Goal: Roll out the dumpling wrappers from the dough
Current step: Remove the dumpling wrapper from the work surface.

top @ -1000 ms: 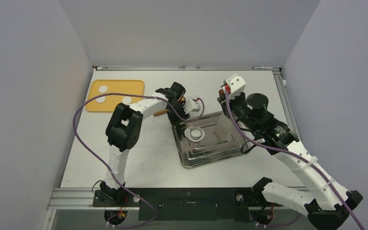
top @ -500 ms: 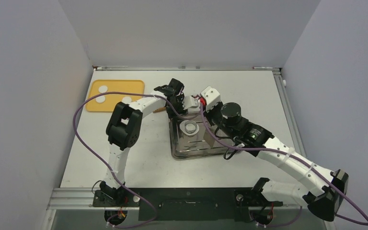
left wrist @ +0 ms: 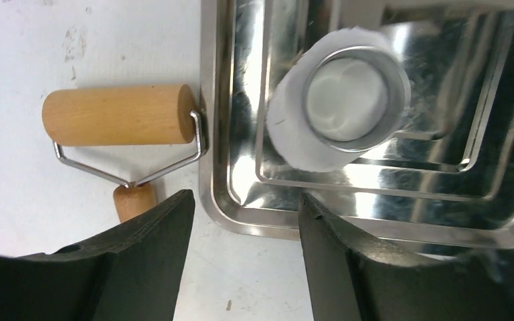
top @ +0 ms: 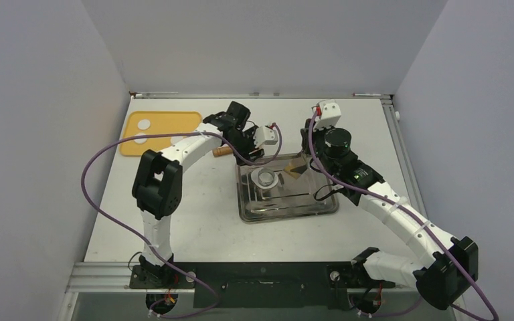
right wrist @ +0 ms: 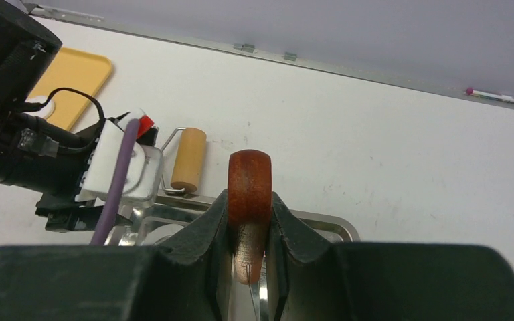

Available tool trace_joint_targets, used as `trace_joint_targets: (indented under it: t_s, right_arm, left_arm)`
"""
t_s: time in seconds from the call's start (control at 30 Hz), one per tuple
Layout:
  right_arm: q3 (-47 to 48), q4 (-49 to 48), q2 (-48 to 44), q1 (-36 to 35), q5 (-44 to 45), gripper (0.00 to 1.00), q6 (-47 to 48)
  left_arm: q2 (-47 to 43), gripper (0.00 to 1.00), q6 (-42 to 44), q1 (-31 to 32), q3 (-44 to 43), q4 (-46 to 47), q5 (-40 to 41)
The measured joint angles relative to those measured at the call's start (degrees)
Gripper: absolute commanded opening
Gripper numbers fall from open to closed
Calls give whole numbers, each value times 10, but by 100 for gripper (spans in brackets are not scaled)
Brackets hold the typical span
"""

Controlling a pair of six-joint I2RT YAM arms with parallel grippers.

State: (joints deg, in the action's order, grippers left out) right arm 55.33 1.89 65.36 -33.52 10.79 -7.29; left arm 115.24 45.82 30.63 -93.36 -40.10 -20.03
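Note:
A flattened white dumpling wrapper (left wrist: pixel 299 142) lies in the steel tray (top: pixel 308 207) with a shiny metal ring (left wrist: pixel 351 100) standing on it; from above the wrapper (top: pixel 266 178) sits in the tray's far left part. My left gripper (left wrist: pixel 244 200) is open and empty, hovering over the table just off the tray's corner. My right gripper (right wrist: pixel 249 214) is shut on the red-brown wooden handle (right wrist: pixel 249 175) of a scraper, whose blade (top: pixel 296 170) hangs above the tray. Three dough discs (top: pixel 145 124) rest on the yellow board (top: pixel 174 122).
A wooden roller (left wrist: pixel 117 115) with a wire frame lies on the table against the tray's left rim, seen from above as the roller (top: pixel 221 152). Purple cables loop from both arms. Grey walls close in the table on three sides.
My right arm swung left over the tray and came back right with the scraper. The tray shifted and now lies square. My left gripper opened wider and rose.

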Motion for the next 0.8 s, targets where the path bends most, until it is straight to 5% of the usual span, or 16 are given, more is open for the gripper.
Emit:
trace_joint_targets:
  t_s: [0.2,0.8]
  right_arm:
    - [-6,-14,2,0,5,8,-21]
    - [-43,-25,0,2,36,8,-38]
  left_arm:
    - [-17,40,-40,9,-9,-26,-72]
    - [49,17,-111,55,-40,-6,-55]
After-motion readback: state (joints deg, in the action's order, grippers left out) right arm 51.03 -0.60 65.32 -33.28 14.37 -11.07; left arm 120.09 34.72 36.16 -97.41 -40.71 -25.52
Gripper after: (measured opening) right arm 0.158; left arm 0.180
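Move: The round cutter ring, standing on the dough in the tray, is about 6 cm back, 8 cm to the right and 6 cm below the left hand. The roller's drum lies some 7 cm ahead and 7 cm right; the blade of the scraper hangs about 6 cm back and 17 cm right, slightly lower. For the right hand, which holds the scraper, the ring is roughly 14 cm left, 2 cm back and 26 cm below. Towards the cutter ring on the dough, the empty left hand goes about 6 cm right and 4 cm back, first rising some 2 cm, then sinking about 3.5 cm while its fingers close from half open to a narrow gap and its tips swing slightly back. The right hand keeps its grip on the scraper and eases down about 2.5 cm. ##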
